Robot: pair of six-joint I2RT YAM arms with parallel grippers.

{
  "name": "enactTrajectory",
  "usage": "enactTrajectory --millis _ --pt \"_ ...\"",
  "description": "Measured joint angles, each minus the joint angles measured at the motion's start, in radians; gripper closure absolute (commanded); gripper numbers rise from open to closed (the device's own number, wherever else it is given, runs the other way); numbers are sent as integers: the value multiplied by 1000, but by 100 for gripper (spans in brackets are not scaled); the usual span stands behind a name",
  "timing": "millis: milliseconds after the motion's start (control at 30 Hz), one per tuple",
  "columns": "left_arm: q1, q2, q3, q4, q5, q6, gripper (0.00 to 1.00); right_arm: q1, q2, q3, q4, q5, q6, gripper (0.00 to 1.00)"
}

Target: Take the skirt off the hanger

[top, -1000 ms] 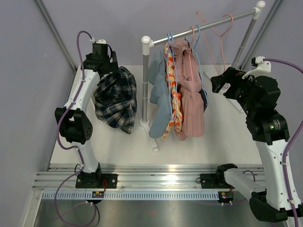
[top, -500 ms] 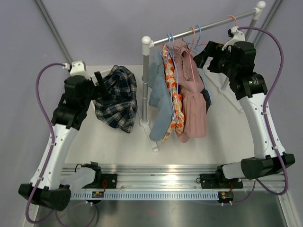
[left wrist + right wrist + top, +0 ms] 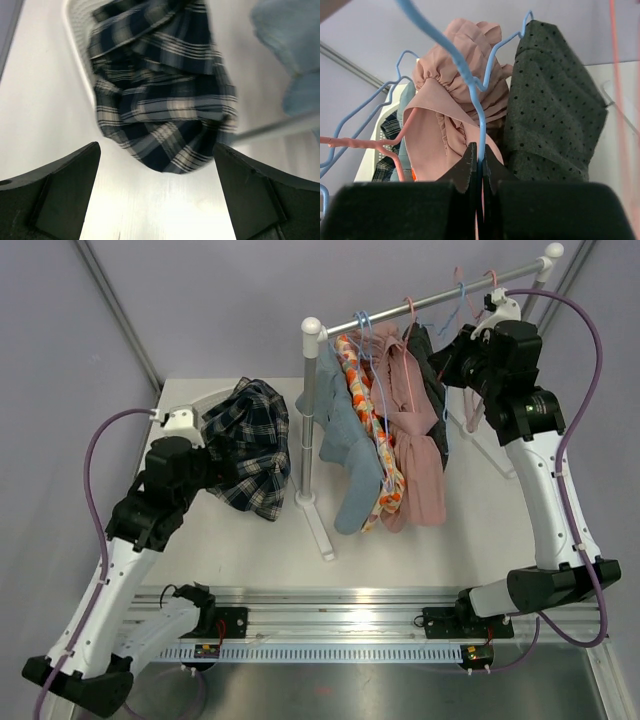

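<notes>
A dark grey dotted skirt (image 3: 555,100) hangs on a blue wire hanger (image 3: 470,85) at the right end of the row of clothes on the rack; it also shows in the top view (image 3: 436,380). My right gripper (image 3: 479,156) is shut on the blue hanger's wire, just below the rod, and shows in the top view (image 3: 452,352). My left gripper (image 3: 156,165) is open and empty, low over the table just short of a plaid garment (image 3: 160,95); the top view shows it too (image 3: 205,468).
The rack rod (image 3: 430,295) also carries a pink garment (image 3: 415,450), an orange floral one (image 3: 378,435) and a blue denim one (image 3: 345,440). An empty pink hanger (image 3: 470,302) hangs near the rod's right end. The plaid garment (image 3: 245,445) lies in a white basket (image 3: 75,45). The rack's post and foot (image 3: 318,525) stand mid-table.
My left arm has pulled back toward the near left, away from the plaid garment. My right gripper has closed in on the blue hanger, and the hanging clothes have swung right.
</notes>
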Motion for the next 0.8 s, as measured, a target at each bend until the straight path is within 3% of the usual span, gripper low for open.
enactTrajectory --millis 100,267,367,600,800 --pt "-201 53 126 -51 -75 4 1 0 11 66 -66 39 -13 100" --pt "-565 271 536 -56 -174 44 1 -1 16 187 -163 93 -39 100" --pt "-708 408 716 -12 -192 79 1 -1 -8 210 -196 115 -48 100" --pt "-915 676 857 79 -76 140 1 -1 -180 143 -286 146 -64 100" --pt "-1019 854 876 152 43 149 1 -1 -271 142 -367 151 -80 100"
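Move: The right hand is already shut on the blue hanger; its dark dotted skirt hangs with its middle roughly 15 cm below and 3 cm ahead. From the right hand, the pink dress hangs some 6 cm left, 2 cm back and 16 cm down, and the empty pink hanger about 8 cm right and 2 cm ahead, level. From the open left hand the skirt is about 41 cm right and 15 cm ahead, level; the plaid skirt lies 11 cm ahead, 2 cm right, 22 cm below. Keeping its pinch on the blue hanger, the right hand first lifts it about 6 cm to unhook it, then draws it back some 13 cm and a little right, away from the rail. Meanwhile the left hand, fingers wide open, swings about 43 cm right towards the hanging skirt, arching up and sinking again while drawing back, and turns some 65 degrees clockwise to point its fingers rightward. ##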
